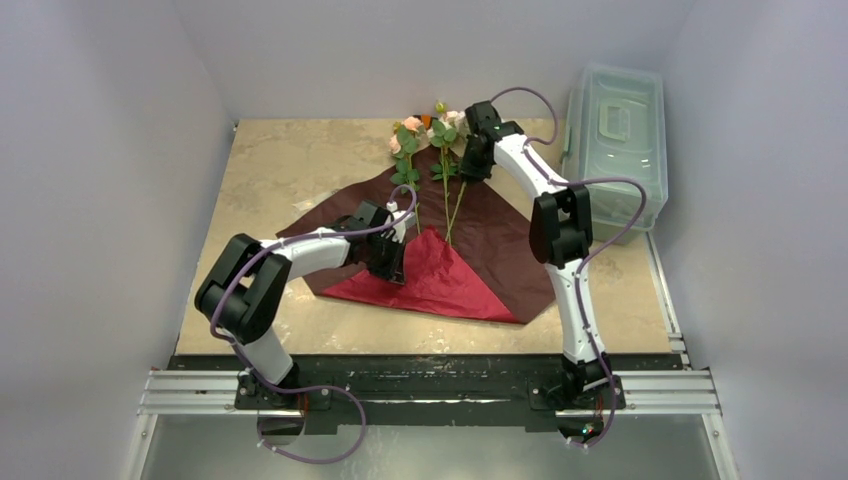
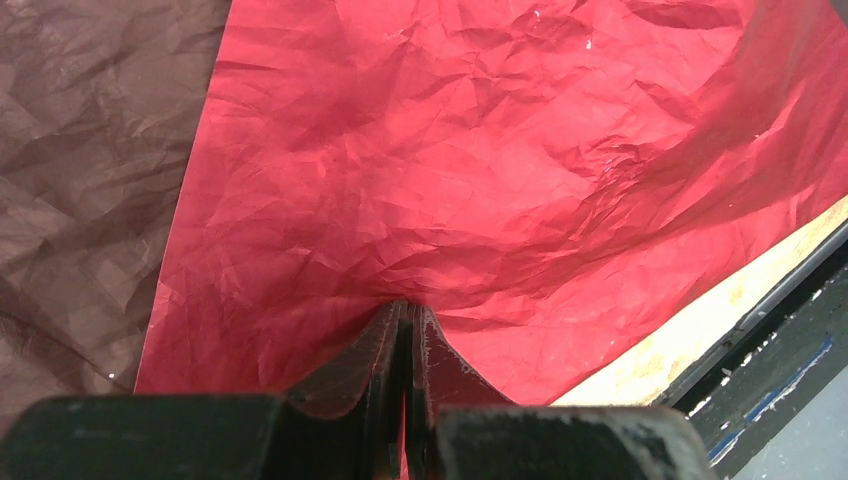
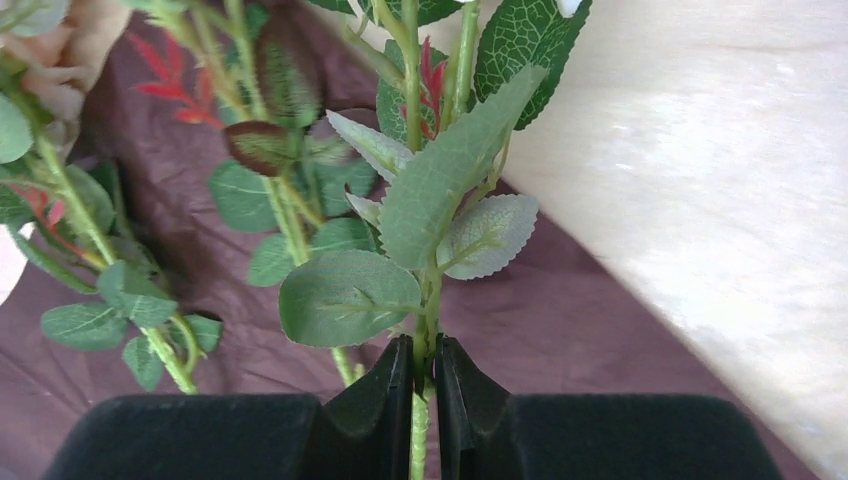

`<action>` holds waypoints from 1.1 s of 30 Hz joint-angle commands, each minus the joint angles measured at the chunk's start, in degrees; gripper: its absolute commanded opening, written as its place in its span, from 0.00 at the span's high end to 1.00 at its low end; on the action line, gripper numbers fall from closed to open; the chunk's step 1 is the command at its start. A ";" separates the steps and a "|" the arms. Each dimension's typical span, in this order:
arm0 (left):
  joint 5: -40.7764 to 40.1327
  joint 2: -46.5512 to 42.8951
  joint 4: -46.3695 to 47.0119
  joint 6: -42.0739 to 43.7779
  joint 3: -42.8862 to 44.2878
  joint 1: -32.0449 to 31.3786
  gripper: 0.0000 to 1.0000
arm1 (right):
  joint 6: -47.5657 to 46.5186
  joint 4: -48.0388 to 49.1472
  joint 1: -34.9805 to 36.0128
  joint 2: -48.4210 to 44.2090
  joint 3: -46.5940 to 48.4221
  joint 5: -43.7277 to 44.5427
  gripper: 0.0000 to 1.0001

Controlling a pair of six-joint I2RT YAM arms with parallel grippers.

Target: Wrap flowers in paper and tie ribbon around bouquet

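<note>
The paper (image 1: 505, 235) lies dark maroon side up in mid-table, its near corner folded over to show a bright red flap (image 1: 440, 278). My left gripper (image 1: 395, 262) is shut on the flap, in from its edges. In the left wrist view the red paper (image 2: 450, 150) runs into that gripper (image 2: 408, 312), with a red sliver between the closed jaws. The flowers (image 1: 428, 140) lie on the paper's far corner, stems pointing toward me. My right gripper (image 1: 470, 165) is shut on one green stem (image 3: 425, 300) just below its leaves, over the maroon paper (image 3: 570, 320). No ribbon or bouquet is in view.
A translucent lidded plastic box (image 1: 615, 140) stands at the back right, close to my right arm's elbow. Bare beige table (image 1: 270, 170) lies left of the paper. A metal rail (image 1: 430, 390) runs along the near edge. White walls enclose three sides.
</note>
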 commanded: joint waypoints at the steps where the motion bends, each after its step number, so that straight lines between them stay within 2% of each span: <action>1: -0.16 1.25 0.33 -0.27 1.74 0.01 1.00 | -2.33 2.04 2.19 2.88 4.37 -2.87 0.89; 14: -0.42 1.29 -0.37 -0.94 2.66 0.03 1.00 | -3.34 10.26 4.21 1.87 3.73 -5.46 0.86; 19: -0.40 1.52 -0.79 -0.90 3.29 0.08 1.00 | -3.27 8.34 4.09 2.96 3.99 -6.74 0.62; 25: -0.08 1.67 -1.18 -0.73 3.96 0.03 1.00 | -4.02 6.19 2.09 -1.59 0.19 -5.12 0.43; 29: 0.39 1.66 -1.70 -0.96 5.21 -0.12 1.00 | -5.30 4.59 0.21 -9.89 -4.55 -3.15 0.26; 33: 0.55 1.24 -3.76 -1.53 8.15 -0.87 1.00 | -6.87 4.51 -0.83 -20.98 -16.11 -1.62 0.13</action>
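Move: The right hand holds the right-hand flower by its stem and is taking it to the middle flower, whose middle lies about 5 cm to the left, 1 cm ahead and 4 cm lower. The left flower is some 12 cm left, level ahead; the red fold's tip lies 13 cm back and 8 cm left. From the left hand, shut at the red fold, the middle flower is about 27 cm ahead and 9 cm right. Right hand carries its flower about 6 cm left to the middle one, opens wide, withdraws right and up. ##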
